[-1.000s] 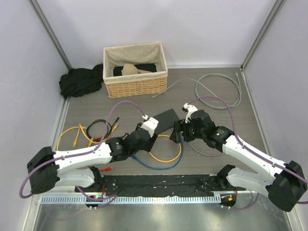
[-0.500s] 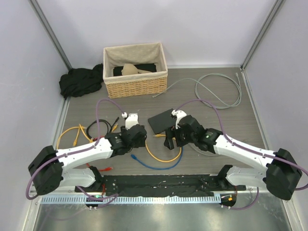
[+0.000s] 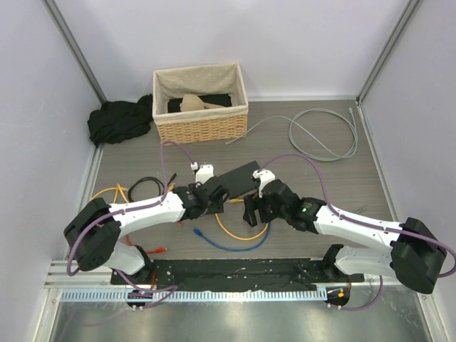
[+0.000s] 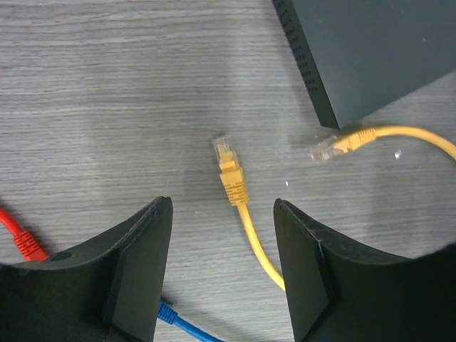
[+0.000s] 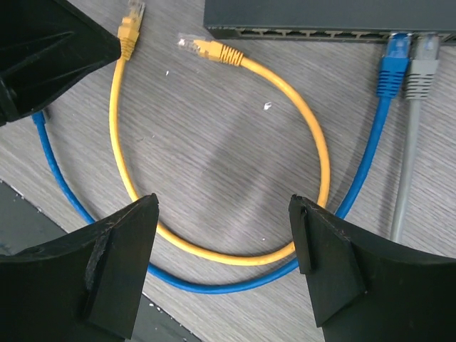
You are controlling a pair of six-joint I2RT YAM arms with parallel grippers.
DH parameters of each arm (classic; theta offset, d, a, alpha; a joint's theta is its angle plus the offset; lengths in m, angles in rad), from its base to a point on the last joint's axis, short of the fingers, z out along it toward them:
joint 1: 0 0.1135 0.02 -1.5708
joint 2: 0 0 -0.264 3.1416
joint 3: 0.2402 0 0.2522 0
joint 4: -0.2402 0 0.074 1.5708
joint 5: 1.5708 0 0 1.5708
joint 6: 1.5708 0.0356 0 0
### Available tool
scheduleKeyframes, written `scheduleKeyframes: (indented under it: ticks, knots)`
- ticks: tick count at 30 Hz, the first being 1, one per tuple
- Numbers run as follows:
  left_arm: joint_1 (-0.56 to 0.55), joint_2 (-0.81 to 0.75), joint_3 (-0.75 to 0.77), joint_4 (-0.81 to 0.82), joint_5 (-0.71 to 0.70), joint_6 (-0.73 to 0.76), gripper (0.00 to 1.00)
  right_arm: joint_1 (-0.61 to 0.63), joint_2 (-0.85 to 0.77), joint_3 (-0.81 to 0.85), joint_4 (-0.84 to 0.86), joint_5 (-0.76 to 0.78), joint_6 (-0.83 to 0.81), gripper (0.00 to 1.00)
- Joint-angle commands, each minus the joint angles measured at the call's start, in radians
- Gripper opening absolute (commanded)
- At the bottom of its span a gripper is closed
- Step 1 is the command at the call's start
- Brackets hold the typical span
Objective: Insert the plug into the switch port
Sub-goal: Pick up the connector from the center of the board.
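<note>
The switch (image 3: 240, 178) is a flat dark-grey box in the middle of the table, its row of sockets (image 5: 313, 32) facing the arms. A blue plug (image 5: 394, 55) and a grey plug (image 5: 425, 55) sit in its right-hand sockets. A short yellow cable (image 3: 242, 233) loops in front of it. One yellow plug (image 4: 229, 169) lies loose ahead of my left gripper (image 4: 222, 205), which is open and empty. The other yellow plug (image 5: 207, 49) lies just short of the switch's edge. My right gripper (image 5: 223, 203) hangs open over the yellow and blue loops, holding nothing.
A wicker basket (image 3: 201, 107) stands at the back, with a black cloth (image 3: 117, 121) left of it. A grey cable (image 3: 322, 132) coils at the back right. Orange and black cables (image 3: 135, 192) lie at the left, with a red plug (image 4: 21, 241) nearby. A black mat (image 3: 235, 274) lines the near edge.
My left gripper pulled back to the left, then came forward again to the switch's near corner, opening a little wider. My right gripper moved down and left, off the switch, over the yellow loop.
</note>
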Motion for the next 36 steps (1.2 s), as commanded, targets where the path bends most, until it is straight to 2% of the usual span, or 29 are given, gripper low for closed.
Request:
scheduleKeyframes:
  ticks: [1,7,13,16,17,21,26,27,30,36]
  knots:
    - [0.025,0.025,0.030,0.002,0.005,-0.005,0.62,0.004,-0.032,-0.008,0.063,0.036,0.011,0.82]
    - [0.026,0.091,0.035,0.017,0.036,-0.019,0.56,0.004,-0.030,-0.023,0.075,0.030,0.021,0.82]
    - [0.029,0.165,0.064,0.026,0.065,-0.031,0.43,0.004,-0.018,-0.026,0.089,0.016,0.024,0.82]
    - [0.029,0.170,0.055,0.031,0.094,-0.043,0.26,0.002,-0.022,-0.026,0.090,0.021,0.025,0.82]
    - [0.029,0.165,0.049,0.028,0.096,-0.046,0.16,0.004,-0.026,-0.026,0.090,0.021,0.024,0.82]
    - [0.029,0.069,0.012,0.045,0.062,-0.053,0.02,0.005,-0.047,-0.012,0.078,0.022,0.024,0.82]
    - [0.046,-0.152,-0.011,0.121,0.019,0.050,0.00,0.001,-0.113,0.060,0.038,0.061,0.015,0.82]
    - [0.055,-0.232,-0.016,0.181,0.020,0.075,0.00,0.002,-0.121,0.073,0.026,0.062,0.011,0.82]
    - [0.077,-0.339,-0.051,0.346,0.088,0.173,0.00,-0.018,-0.154,0.130,0.006,0.052,0.014,0.82]
    - [0.106,-0.380,-0.111,0.598,0.272,0.190,0.01,-0.110,-0.174,0.227,0.024,-0.109,0.044,0.82]
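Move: The yellow plug to be picked lies almost straight below the left hand, about 4 cm down and 1 cm ahead. The cable's other yellow plug is roughly 5 cm right and 2 cm ahead of the hand; the black switch's middle is some 8 cm ahead and 6 cm right. The loose blue plug lies about 7 cm back and 5 cm left. From the right hand, the yellow plug to be picked is around 9 cm left and 2 cm ahead, well below. The left fingers pinch the yellow plug's boot, closing from half-open to shut around it after the hand sinks some 3 cm onto it, then lift it fast, about 18 cm up with a little forward and right, the fingertips tilting upward and the hand's left side dipping. Late on, the right hand, empty and still open, also rises roughly 10 cm and drifts forward. ##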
